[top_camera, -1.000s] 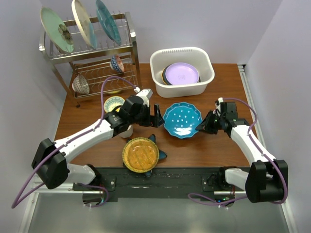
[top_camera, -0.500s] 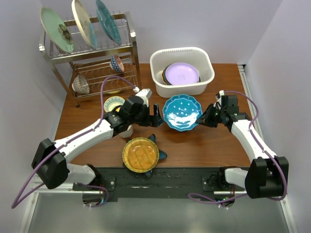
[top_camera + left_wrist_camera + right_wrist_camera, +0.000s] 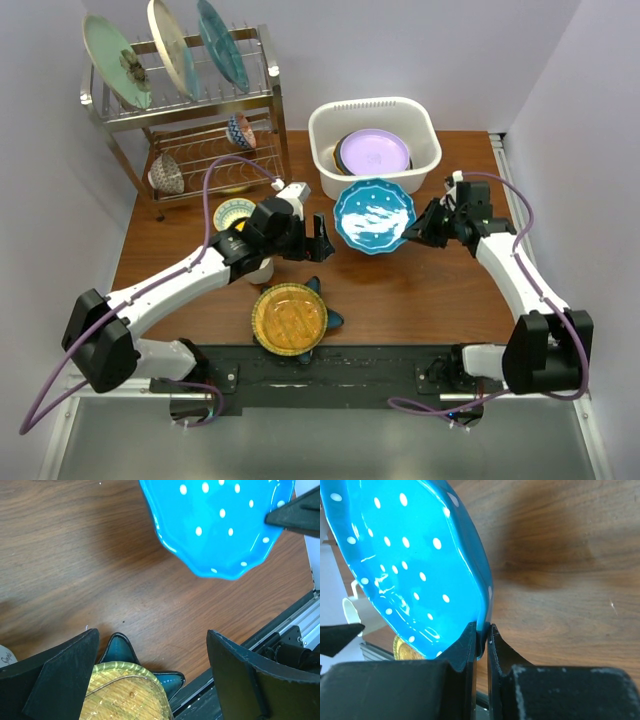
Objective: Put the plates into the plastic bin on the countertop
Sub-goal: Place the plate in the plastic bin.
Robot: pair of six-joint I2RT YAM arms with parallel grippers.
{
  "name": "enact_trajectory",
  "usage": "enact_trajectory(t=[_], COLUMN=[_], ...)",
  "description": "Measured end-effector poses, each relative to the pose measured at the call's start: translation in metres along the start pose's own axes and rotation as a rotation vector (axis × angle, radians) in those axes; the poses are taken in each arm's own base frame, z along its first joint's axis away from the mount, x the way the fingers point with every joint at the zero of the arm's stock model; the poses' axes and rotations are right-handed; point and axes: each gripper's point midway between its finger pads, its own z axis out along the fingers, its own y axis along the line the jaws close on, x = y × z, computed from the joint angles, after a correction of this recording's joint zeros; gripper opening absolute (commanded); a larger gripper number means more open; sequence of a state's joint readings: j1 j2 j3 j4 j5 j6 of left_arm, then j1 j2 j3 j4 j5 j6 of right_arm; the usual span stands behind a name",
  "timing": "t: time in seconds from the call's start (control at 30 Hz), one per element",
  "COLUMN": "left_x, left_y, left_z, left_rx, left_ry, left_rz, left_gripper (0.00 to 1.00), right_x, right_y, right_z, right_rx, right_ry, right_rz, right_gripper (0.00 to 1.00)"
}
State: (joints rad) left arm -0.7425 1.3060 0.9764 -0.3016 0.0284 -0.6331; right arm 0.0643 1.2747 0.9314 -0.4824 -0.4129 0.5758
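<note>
The blue dotted plate (image 3: 374, 215) hangs tilted above the countertop (image 3: 440, 300), just in front of the white plastic bin (image 3: 424, 172). My right gripper (image 3: 415, 232) (image 3: 481, 630) is shut on its right rim; the plate (image 3: 410, 565) takes up the upper left of that wrist view. A lavender plate (image 3: 373, 152) lies in the bin on top of darker plates. My left gripper (image 3: 320, 240) (image 3: 152, 637) stands open and empty just left of the blue plate (image 3: 215, 525). Near the front edge an amber plate (image 3: 289, 318) (image 3: 125, 695) rests on a teal star-shaped plate (image 3: 331, 320) (image 3: 117, 647).
A steel wire rack (image 3: 265, 95) at the back left holds a mint plate (image 3: 115, 60), a cream plate (image 3: 170, 45) and a dark teal plate (image 3: 222, 42) upright, with small bowls (image 3: 165, 175) below. A patterned bowl (image 3: 234, 212) and a white mug (image 3: 355, 610) sit by my left arm.
My right gripper has lifted the blue dotted plate off the countertop and carried it back toward the bin, tilting it. The left arm has barely shifted.
</note>
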Motion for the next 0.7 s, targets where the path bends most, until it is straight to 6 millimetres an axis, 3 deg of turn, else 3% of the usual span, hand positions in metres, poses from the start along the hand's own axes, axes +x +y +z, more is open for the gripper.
enact_trajectory(t=[0.43, 0.7], left_x=[0.002, 0.003], left_y=[0.003, 0.004], left_z=[-0.002, -0.002], left_rx=[-0.015, -0.021], left_ry=[0.008, 0.011], left_rz=[0.002, 0.008], left_gripper=[0.93, 0.93], right_x=[-0.05, -0.082], right_y=[0.026, 0.039], right_z=[0.012, 0.029], right_rx=[-0.024, -0.039], right_ry=[-0.041, -0.062], right_rz=[-0.012, -0.003], right_gripper=[0.0, 0.0])
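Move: My right hand already holds the blue dotted plate by its right rim; the plate's middle is about 7 cm to the left and 3 cm farther out, about level with my fingers. The white bin I carry it to has its middle some 21 cm ahead, 7 cm to the left and 9 cm below, with the purple plate lying in it at about the same spot. From my left hand the bin is about 21 cm ahead, 12 cm to the right and 10 cm below. Keeping my right fingers shut on the rim, I carry the blue plate forward to the bin's near wall, about 9 cm, picking up speed as I go and lifting it nearly 4 cm on the way. The wrist hardly changes, tipping up only some 5 degrees, so the plate keeps its slant. ##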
